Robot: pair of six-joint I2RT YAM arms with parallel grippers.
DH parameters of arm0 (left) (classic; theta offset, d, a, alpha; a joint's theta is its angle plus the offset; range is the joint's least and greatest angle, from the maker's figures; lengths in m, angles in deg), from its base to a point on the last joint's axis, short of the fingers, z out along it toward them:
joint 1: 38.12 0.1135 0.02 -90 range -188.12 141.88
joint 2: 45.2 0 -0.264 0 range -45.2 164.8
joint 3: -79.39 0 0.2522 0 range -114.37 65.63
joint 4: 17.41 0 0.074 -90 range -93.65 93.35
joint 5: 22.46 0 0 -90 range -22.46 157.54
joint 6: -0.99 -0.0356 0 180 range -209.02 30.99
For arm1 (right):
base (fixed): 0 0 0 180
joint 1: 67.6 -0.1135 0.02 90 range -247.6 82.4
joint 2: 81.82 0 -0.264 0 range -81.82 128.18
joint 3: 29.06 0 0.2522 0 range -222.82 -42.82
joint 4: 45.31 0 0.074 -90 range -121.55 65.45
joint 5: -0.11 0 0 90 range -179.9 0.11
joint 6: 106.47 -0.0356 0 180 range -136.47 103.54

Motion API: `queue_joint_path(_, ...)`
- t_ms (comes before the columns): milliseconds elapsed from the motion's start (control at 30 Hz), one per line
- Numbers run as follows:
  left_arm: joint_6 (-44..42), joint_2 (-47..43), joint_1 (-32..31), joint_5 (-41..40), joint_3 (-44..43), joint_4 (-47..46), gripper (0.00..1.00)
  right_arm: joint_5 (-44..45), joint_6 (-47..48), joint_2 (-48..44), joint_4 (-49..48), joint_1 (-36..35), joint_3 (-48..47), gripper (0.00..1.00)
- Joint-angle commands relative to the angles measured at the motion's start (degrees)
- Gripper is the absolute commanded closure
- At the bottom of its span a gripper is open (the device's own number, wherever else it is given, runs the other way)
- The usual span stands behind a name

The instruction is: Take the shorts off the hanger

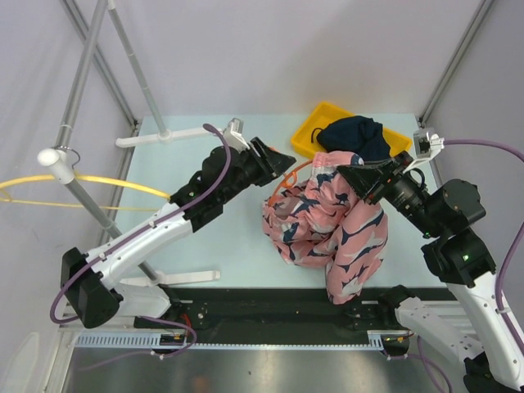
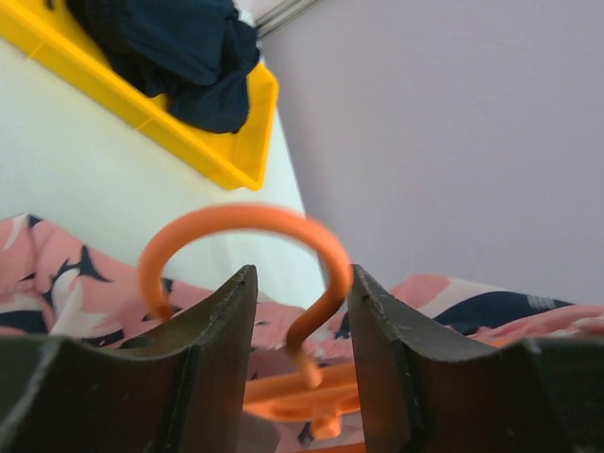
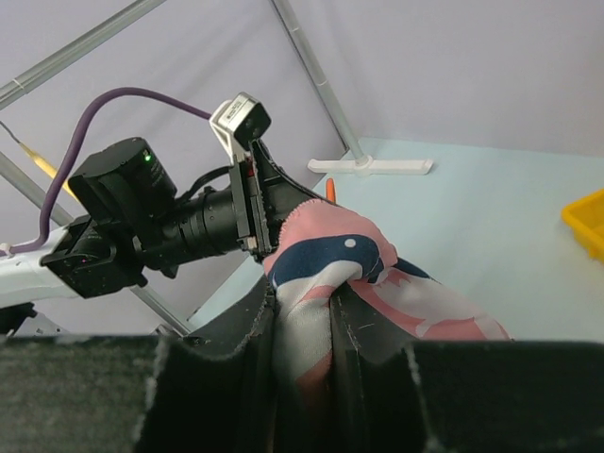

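Observation:
The pink shark-print shorts (image 1: 327, 225) hang bunched above the table, still on an orange hanger (image 1: 282, 182). My left gripper (image 1: 282, 160) stands open at the hanger's hook (image 2: 245, 217). Its jaws (image 2: 300, 274) flank the thin neck, and the hook's right side touches the right finger (image 2: 377, 321). My right gripper (image 1: 358, 178) is shut on a fold of the pink shorts (image 3: 330, 255) and lifts it off the table (image 3: 302, 302). The navy shorts (image 1: 354, 135) lie in the yellow bin (image 1: 309, 135) behind, also showing in the left wrist view (image 2: 179, 47).
A metal stand with slanted poles and a white foot (image 1: 164, 137) occupies the back left of the table. A yellow hanger hangs at the far left. The yellow bin (image 2: 217, 156) sits at the back right, by the purple wall.

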Motion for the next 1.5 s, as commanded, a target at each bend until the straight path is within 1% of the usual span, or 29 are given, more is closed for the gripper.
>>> queue_joint_path(0, 1.39, 0.64, 0.87, 3.25, -0.21, -7.61, 0.60, -1.77, -2.78, -1.03, -5.82, 0.28, 0.15, 1.00)
queue_joint_path(33, 1.48, 0.90, 1.22, 3.78, -0.21, -8.32, 0.64, -2.39, -2.96, -0.77, -5.91, 0.28, 0.32, 1.00)
queue_joint_path(67, 1.13, 1.08, 1.31, 3.79, -0.47, -8.93, 0.71, -2.83, -3.05, -0.59, -5.73, 0.28, 0.41, 1.00)
queue_joint_path(100, 0.69, 1.17, 1.48, 5.18, -0.82, -9.29, 0.83, -3.35, -3.14, -0.15, -4.95, 0.37, 0.41, 1.00)
queue_joint_path(133, -0.18, 1.17, 1.57, 4.76, -1.52, -8.94, 0.87, -3.36, -3.05, 0.03, -4.25, 0.19, 0.50, 1.00)
queue_joint_path(167, -2.89, 1.17, 1.57, 4.41, -3.44, -8.16, 0.90, -3.27, -2.96, 0.20, -3.46, 0.28, 0.50, 0.99)
queue_joint_path(233, -6.15, 1.17, 1.66, 1.95, -6.17, -4.31, 0.97, -2.05, -2.35, 0.82, -0.38, 0.19, 0.50, 0.92)
queue_joint_path(267, -10.08, 1.17, 1.66, -0.23, -9.06, -3.32, 1.00, -1.34, -2.17, 1.17, 0.67, 0.28, 0.50, 0.79)
queue_joint_path(300, -12.04, 0.91, 1.66, -1.56, -10.56, -0.88, 1.00, -0.29, -1.82, 1.26, 2.68, 0.19, 0.50, 0.71)
queue_joint_path(333, -15.71, 0.73, 1.57, -3.05, -11.80, 1.76, 1.00, 0.24, -1.30, 2.13, 3.57, 0.28, 0.50, 0.61)
queue_joint_path(367, -17.49, 0.56, 1.57, -5.94, -14.33, 3.00, 1.00, 0.51, -0.94, 2.57, 4.63, 0.28, 0.50, 0.44)
queue_joint_path(400, -19.42, 0.03, 1.66, -7.62, -15.58, 3.97, 0.99, 0.77, -0.68, 3.27, 6.38, 0.28, 0.50, 0.37)
queue_joint_path(433, -23.18, -0.15, 1.57, -9.03, -16.63, 4.94, 0.99, 0.69, -0.24, 4.06, 7.09, 0.28, 0.50, 0.29)
queue_joint_path(467, -25.13, -0.50, 1.57, -11.91, -18.56, 6.17, 1.00, 0.42, -0.15, 5.20, 7.62, 0.28, 0.50, 0.15)
queue_joint_path(533, -28.65, -1.46, 1.57, -14.48, -19.98, 7.23, 1.00, -0.71, -0.06, 6.70, 8.77, 0.19, 0.50, 0.04)
queue_joint_path(567, -31.97, -1.81, 1.57, -16.06, -20.94, 7.84, 1.00, -1.07, 0.11, 7.93, 8.94, 0.19, 0.50, 0.00)
queue_joint_path(667, -38.06, -3.22, 1.57, -20.37, -22.09, 8.55, 1.00, -0.99, 0.38, 8.90, 8.77, -0.16, 0.50, 0.00)
queue_joint_path(767, -42.63, -4.19, 1.57, -23.54, -21.83, 8.90, 1.00, 2.34, 1.08, 8.21, 7.46, -1.56, 0.50, 0.00)
queue_joint_path(833, -45.44, -4.54, 1.57, -25.12, -21.57, 8.99, 1.00, 6.47, 1.69, 7.77, 7.01, -2.53, 0.32, 0.00)
queue_joint_path(1033, -49.84, -5.33, 1.57, -28.11, -19.64, 8.20, 1.00, 17.46, 3.37, 7.59, 9.03, -5.25, -1.17, 0.00)
queue_joint_path(1200, -51.52, -5.51, 1.57, -29.96, -17.00, 7.06, 0.99, 24.76, 2.67, 7.23, 11.58, -6.57, -2.57, 0.00)
queue_joint_path(1300, -49.77, -5.07, 1.31, -29.26, -15.59, 7.93, 1.00, 28.01, 0.91, 8.29, 13.25, -8.15, -4.24, 0.00)
queue_joint_path(1400, -47.57, -4.63, -0.35, -30.75, -12.78, 7.94, 1.00, 34.07, 0.64, 9.43, 13.25, -12.98, -4.95, 0.00)
queue_joint_path(1433, -47.04, -3.93, -0.88, -30.84, -11.73, 7.94, 1.00, 36.08, 1.08, 9.78, 13.08, -16.38, -4.95, 0.00)
queue_joint_path(1467, -46.95, -3.41, -1.50, -30.84, -11.29, 7.94, 1.00, 39.76, 1.34, 10.57, 12.73, -18.07, -5.04, 0.00)
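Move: Between the left hand's half-open fingers sits the orange hanger's hook, its neck barely 1 cm ahead, right and below. The shorts on that hanger bulk some 11 cm back, 10 cm right and 5 cm below that hand; the yellow bin lies 21 cm ahead, 22 cm right, 31 cm down. From the right hand, pinching the waistband, the shorts' middle is about 4 cm back, 6 cm left, 16 cm below; the hook 9 cm ahead, 15 cm left, 12 cm lower. Closing on the neck of the hanger's hook, the left hand pinches it, then lifts and carries it left and slightly forward, about 12 cm each up and left, rolling its left side up and raising its fingertips before sinking 4 cm. The right hand lets go of the waistband, opening wide as it drops some 9 cm and edges forward beside the shorts, then swings clockwise. ##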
